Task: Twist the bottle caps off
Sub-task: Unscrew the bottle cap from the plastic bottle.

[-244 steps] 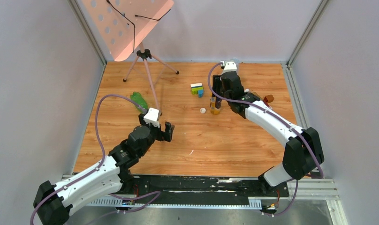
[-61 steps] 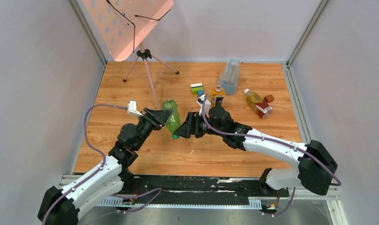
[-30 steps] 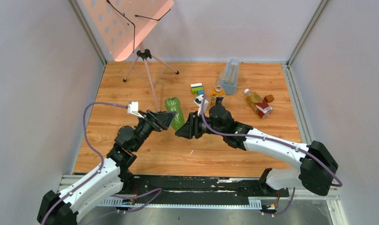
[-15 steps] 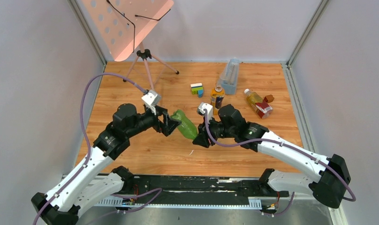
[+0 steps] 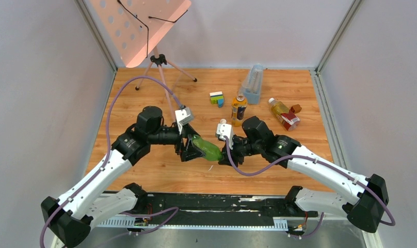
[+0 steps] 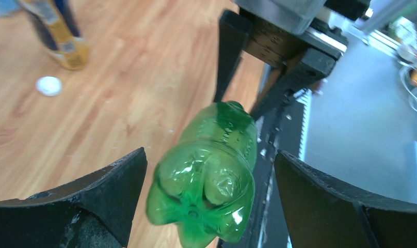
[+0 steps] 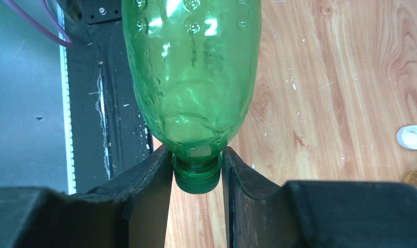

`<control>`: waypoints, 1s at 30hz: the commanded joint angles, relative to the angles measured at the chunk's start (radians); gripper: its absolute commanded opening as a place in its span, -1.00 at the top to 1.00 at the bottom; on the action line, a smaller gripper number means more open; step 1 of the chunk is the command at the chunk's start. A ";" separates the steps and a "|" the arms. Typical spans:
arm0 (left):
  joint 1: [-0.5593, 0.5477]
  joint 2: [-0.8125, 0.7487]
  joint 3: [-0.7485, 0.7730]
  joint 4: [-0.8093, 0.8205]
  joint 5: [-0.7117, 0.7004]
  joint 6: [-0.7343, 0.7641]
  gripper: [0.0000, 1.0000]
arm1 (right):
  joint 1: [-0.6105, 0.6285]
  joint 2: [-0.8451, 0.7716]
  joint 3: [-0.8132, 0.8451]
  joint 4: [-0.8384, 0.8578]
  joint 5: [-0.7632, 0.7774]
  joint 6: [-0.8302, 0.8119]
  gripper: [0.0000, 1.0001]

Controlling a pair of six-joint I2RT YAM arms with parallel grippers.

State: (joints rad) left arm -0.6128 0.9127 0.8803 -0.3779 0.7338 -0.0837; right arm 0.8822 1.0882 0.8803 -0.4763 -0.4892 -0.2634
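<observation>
A green bottle (image 5: 205, 150) hangs level above the table's near middle, between the two grippers. My right gripper (image 7: 197, 161) is shut on its green cap (image 7: 197, 176), one finger on each side, with the cap on the neck. The left gripper (image 6: 210, 156) stands open around the bottle's base (image 6: 204, 191), with a gap on both sides. An amber bottle with a yellow label (image 5: 238, 108) stands upright further back. The amber bottle with a red label (image 5: 283, 114) lies at the right with a white cap (image 5: 271, 101) on it. A loose white cap (image 6: 48, 86) lies on the wood.
Multicoloured toy bricks (image 5: 216, 97) and a tall clear bluish container (image 5: 252, 82) stand at the back. A reddish-brown block (image 5: 297, 108) lies by the red-label bottle. A music stand's tripod (image 5: 160, 67) stands at the back left. A black rail (image 5: 222, 201) runs along the near edge.
The right gripper has carried the green bottle by its cap nearer and to the right. The left arm has swung round, bringing its open jaws about the bottle's base.
</observation>
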 commanded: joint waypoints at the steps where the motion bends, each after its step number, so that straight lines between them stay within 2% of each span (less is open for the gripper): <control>1: -0.001 0.051 0.047 -0.068 0.193 0.073 -0.87 | -0.001 -0.026 0.042 0.005 -0.025 -0.119 1.00; 4: 0.000 0.065 0.046 -0.085 0.208 0.080 -0.70 | 0.000 -0.026 0.044 0.005 -0.032 -0.138 1.00; 12: 0.000 0.056 0.023 0.002 0.160 0.037 0.12 | -0.001 -0.017 0.048 0.005 -0.012 -0.140 1.00; 16: 0.000 0.053 0.001 0.055 0.120 0.009 0.40 | -0.001 -0.020 0.047 0.008 0.012 -0.129 0.95; 17: 0.000 0.051 -0.006 0.071 0.103 -0.001 0.45 | -0.002 -0.022 0.047 0.016 0.023 -0.118 0.87; 18: 0.000 0.049 -0.009 0.079 0.079 -0.006 0.60 | -0.001 -0.022 0.048 0.023 0.039 -0.108 0.75; 22: -0.001 0.024 -0.049 0.161 0.008 -0.054 0.98 | -0.001 -0.023 0.065 0.044 0.134 -0.015 0.38; 27: 0.000 -0.041 -0.126 0.281 -0.071 -0.097 1.00 | -0.002 -0.080 0.022 0.132 0.211 0.084 -0.20; 30: -0.001 -0.084 -0.178 0.353 -0.137 -0.129 1.00 | -0.002 -0.153 -0.043 0.224 0.238 0.148 -0.44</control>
State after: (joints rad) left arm -0.6144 0.8883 0.7448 -0.1844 0.7063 -0.1513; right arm 0.8818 1.0405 0.8825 -0.4175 -0.3229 -0.2340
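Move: The green bottle slants between the hands, neck in the right fingers. Its middle is roughly 6 cm right of the open left hand, 2 cm back and 4 cm below; from the right hand it lies level fore-and-aft, some 6 cm left and 4 cm up. On the table about 22 cm ahead of the right hand and 16 cm below lies the white cap, straight ahead; the standing orange bottle is about 6 cm right of that cap. Back and down by about 2 cm each, the left hand settles around the base end of the green bottle and closes on its body, while the right hand keeps pinching the neck almost still. Left then swings forward nearly 3 cm with the bottle, turning counter-clockwise some 10 degrees; right drifts along, then opens off the neck, ending about 3 cm forward and 2 cm higher. ##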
